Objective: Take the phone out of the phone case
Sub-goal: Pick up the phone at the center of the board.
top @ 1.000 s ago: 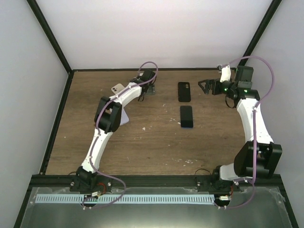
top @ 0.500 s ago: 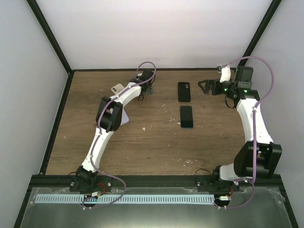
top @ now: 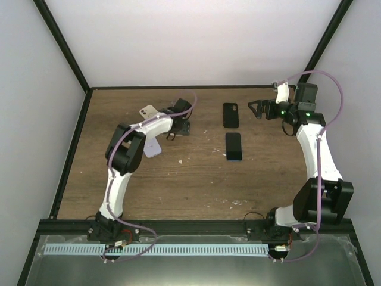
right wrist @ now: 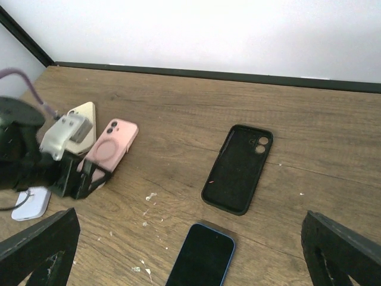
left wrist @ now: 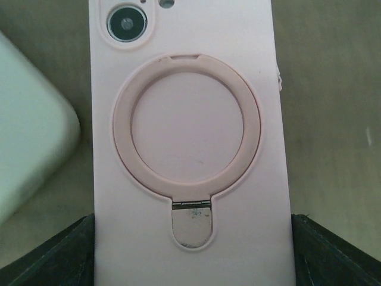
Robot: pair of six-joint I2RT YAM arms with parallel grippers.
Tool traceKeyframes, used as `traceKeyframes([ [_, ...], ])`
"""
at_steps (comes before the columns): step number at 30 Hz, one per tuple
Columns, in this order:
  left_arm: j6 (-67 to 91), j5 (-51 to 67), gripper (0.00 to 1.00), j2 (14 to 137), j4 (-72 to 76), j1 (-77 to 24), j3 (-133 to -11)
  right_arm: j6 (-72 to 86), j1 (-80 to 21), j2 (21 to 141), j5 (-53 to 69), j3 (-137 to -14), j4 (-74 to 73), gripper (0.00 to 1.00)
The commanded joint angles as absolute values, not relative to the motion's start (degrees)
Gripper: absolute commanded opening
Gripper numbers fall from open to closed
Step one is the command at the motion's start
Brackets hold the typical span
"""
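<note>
A pink phone case (left wrist: 190, 119) with a ring stand fills the left wrist view, back side up. The phone inside it shows only as a camera lens (left wrist: 126, 24) through the cutout. My left gripper (left wrist: 192, 250) is shut on the case's near end, with a black finger (left wrist: 59, 256) pressed against each long edge. From the right wrist view, the pink phone case (right wrist: 113, 143) lies flat on the wood, its end between those fingers (right wrist: 89, 173). In the top view the left arm hides it. My right gripper (top: 257, 109) hangs open at the back right, holding nothing.
An empty black case (top: 231, 114) lies inside up and a blue phone (top: 234, 146) lies screen up mid-table. A cream phone (top: 147, 111) sits beside the pink case. A pale lavender item (top: 153, 146) lies under the left arm. Walls stand along the back and sides.
The left gripper's jaws narrowed onto the pink case. The left gripper moved slightly toward the near side, and its elbow swung left. The right arm has not moved.
</note>
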State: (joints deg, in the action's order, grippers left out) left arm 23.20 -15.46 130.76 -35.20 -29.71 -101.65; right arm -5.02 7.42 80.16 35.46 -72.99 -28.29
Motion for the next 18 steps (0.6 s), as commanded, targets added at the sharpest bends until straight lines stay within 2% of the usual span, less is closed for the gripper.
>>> traceKeyframes([
  [1,16.2,-8.1,0.64,121.8,-33.0,-31.9,-89.8,-4.4,7.7,78.4,36.8,-73.9,-28.8,1.0],
  [7,11.2,-0.3,0.64,109.9,-31.4,-33.5,-72.2,-4.4,7.7,80.6,40.0,-75.1,-29.6,1.0],
  [11,9.1,0.7,0.64,105.2,-32.5,-33.7,-64.6,-4.4,7.7,82.7,42.8,-76.8,-30.5,1.0],
  [14,9.1,-0.1,0.69,103.9,-32.3,-33.7,-61.4,-4.2,7.7,83.9,44.4,-77.2,-30.6,1.0],
  [18,10.1,-1.5,0.79,105.8,-32.3,-33.7,-62.9,-3.4,7.7,85.1,46.0,-77.2,-30.3,1.0],
])
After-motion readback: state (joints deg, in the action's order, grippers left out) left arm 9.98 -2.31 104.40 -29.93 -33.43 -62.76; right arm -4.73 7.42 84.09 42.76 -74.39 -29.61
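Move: The left hand already holds the pink phone low over the board; its destination, open board near the middle, lies roughly 16 cm back and 2 cm left. The purple phone is about 9 cm back and 15 cm left, the cream phone 6 cm ahead and 14 cm left, the black phone 11 cm back and 22 cm right. From the right hand, the destination is some 35 cm left, 8 cm back and 26 cm below. The left hand quickly brings the gripped pink phone back about 16 cm, past the purple phone, turning some 20 degrees clockwise. ##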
